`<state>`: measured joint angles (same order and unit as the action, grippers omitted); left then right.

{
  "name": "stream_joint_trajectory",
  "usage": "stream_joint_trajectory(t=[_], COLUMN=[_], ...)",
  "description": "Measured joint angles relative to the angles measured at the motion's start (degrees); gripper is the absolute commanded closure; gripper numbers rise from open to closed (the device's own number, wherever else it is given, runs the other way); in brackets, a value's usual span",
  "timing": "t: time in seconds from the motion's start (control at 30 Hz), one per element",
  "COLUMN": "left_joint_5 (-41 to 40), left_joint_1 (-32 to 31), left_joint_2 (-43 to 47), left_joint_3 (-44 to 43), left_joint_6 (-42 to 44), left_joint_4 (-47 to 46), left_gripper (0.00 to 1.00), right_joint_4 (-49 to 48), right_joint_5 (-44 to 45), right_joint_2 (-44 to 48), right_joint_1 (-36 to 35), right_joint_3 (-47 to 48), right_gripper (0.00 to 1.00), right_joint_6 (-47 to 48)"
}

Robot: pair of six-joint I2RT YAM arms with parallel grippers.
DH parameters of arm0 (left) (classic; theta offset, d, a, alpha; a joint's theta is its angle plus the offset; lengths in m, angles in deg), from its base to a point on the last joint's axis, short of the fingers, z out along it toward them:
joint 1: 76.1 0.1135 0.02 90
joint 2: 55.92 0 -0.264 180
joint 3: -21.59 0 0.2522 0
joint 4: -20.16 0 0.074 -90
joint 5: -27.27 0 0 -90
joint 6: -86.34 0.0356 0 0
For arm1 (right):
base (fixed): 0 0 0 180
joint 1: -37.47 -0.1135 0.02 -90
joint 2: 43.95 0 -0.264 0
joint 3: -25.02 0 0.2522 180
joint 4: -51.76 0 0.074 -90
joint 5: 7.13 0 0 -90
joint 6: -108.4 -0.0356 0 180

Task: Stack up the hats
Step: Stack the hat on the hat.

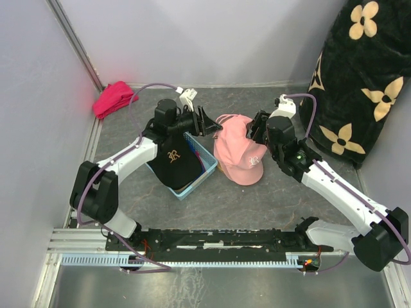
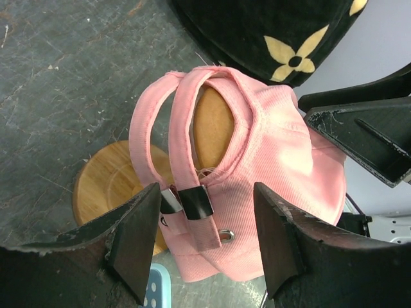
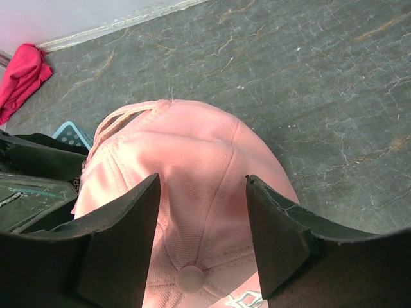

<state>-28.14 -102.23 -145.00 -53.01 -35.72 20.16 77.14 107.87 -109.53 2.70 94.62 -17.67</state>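
A light pink hat (image 1: 236, 149) sits on a round-topped wooden stand in the middle of the table, brim toward the arms. In the left wrist view its rear strap and buckle (image 2: 192, 202) lie between the open fingers of my left gripper (image 2: 205, 224), and the stand's wooden top (image 2: 212, 125) shows through the back opening. My right gripper (image 3: 202, 212) is open and straddles the pink crown (image 3: 192, 167) from the right side. A black hat (image 1: 172, 163) with an embroidered logo lies in a blue basket (image 1: 200, 168) under my left arm. No other hats are in view.
A red-pink cloth bundle (image 1: 114, 98) lies in the far left corner. A black blanket with cream flowers (image 1: 363, 77) fills the far right. The stand's round wooden base (image 2: 109, 186) rests on the grey table. Walls close in on the left and the back.
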Motion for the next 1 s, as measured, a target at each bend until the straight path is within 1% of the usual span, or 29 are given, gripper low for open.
stream_joint_trajectory(t=[0.17, 0.33, 0.5, 0.57, 0.7, 0.83, 0.9, 1.0], left_joint_5=[0.04, 0.50, 1.62, 1.81, 2.54, 3.08, 2.99, 2.99], left_joint_1=[0.00, 0.00, 0.02, 0.00, 0.00, 0.02, 0.20, 0.39], left_joint_2=[-1.20, -2.56, -3.54, -3.65, -4.04, -4.15, -4.24, -4.33], left_joint_3=[-1.49, -2.40, -2.56, -2.58, -2.71, -2.78, -2.78, -2.75], left_joint_6=[0.02, 0.00, -0.09, -0.15, -0.92, -1.49, -1.49, -1.53], left_joint_4=[0.02, -0.15, -1.01, -1.42, -2.95, -4.20, -4.61, -4.83], left_gripper=[0.34, 0.36, 0.43, 0.49, 0.69, 0.85, 0.90, 0.90], right_joint_4=[0.00, 0.00, 0.00, 0.00, 0.00, 0.00, 0.00, 0.00], right_joint_5=[-0.46, -0.57, -0.74, -0.81, -0.81, -0.81, -0.81, -0.81], right_joint_2=[0.00, -0.04, -0.28, -0.35, -0.39, -0.42, -0.42, -0.42], right_joint_1=[0.00, 0.00, 0.00, 0.00, 0.00, 0.00, 0.00, 0.00], right_joint_3=[0.00, 0.00, 0.07, 0.09, 0.09, 0.09, 0.09, 0.09], right_gripper=[0.36, 0.36, 0.36, 0.36, 0.36, 0.36, 0.36, 0.36], right_joint_6=[0.13, 0.26, 0.39, 0.39, 0.39, 0.42, 0.42, 0.42])
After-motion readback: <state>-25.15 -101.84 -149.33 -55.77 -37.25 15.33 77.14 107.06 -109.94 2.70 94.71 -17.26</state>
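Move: The back strap of the pink hat sits almost between my open left fingertips, about 2 cm to my left hand's right, 1 cm farther out and 1 cm below it. The hat's crown, over the wooden stand, is centred some 8 cm to the right, 3 cm nearer my base and 4 cm below. The black hat lies roughly 16 cm left, 3 cm back and 14 cm down. From my right hand, the strap is about 10 cm left, 1 cm farther out and 2 cm below. With my left hand I ease about 1.5 cm forward and to the right, fingers still around the strap of the pink hat, then shut them from about two-thirds open to nearly closed, pinching one pink strap near its buckle. The other strap stays outside my fingertips. My right hand stays put over the crown, fingers open. ##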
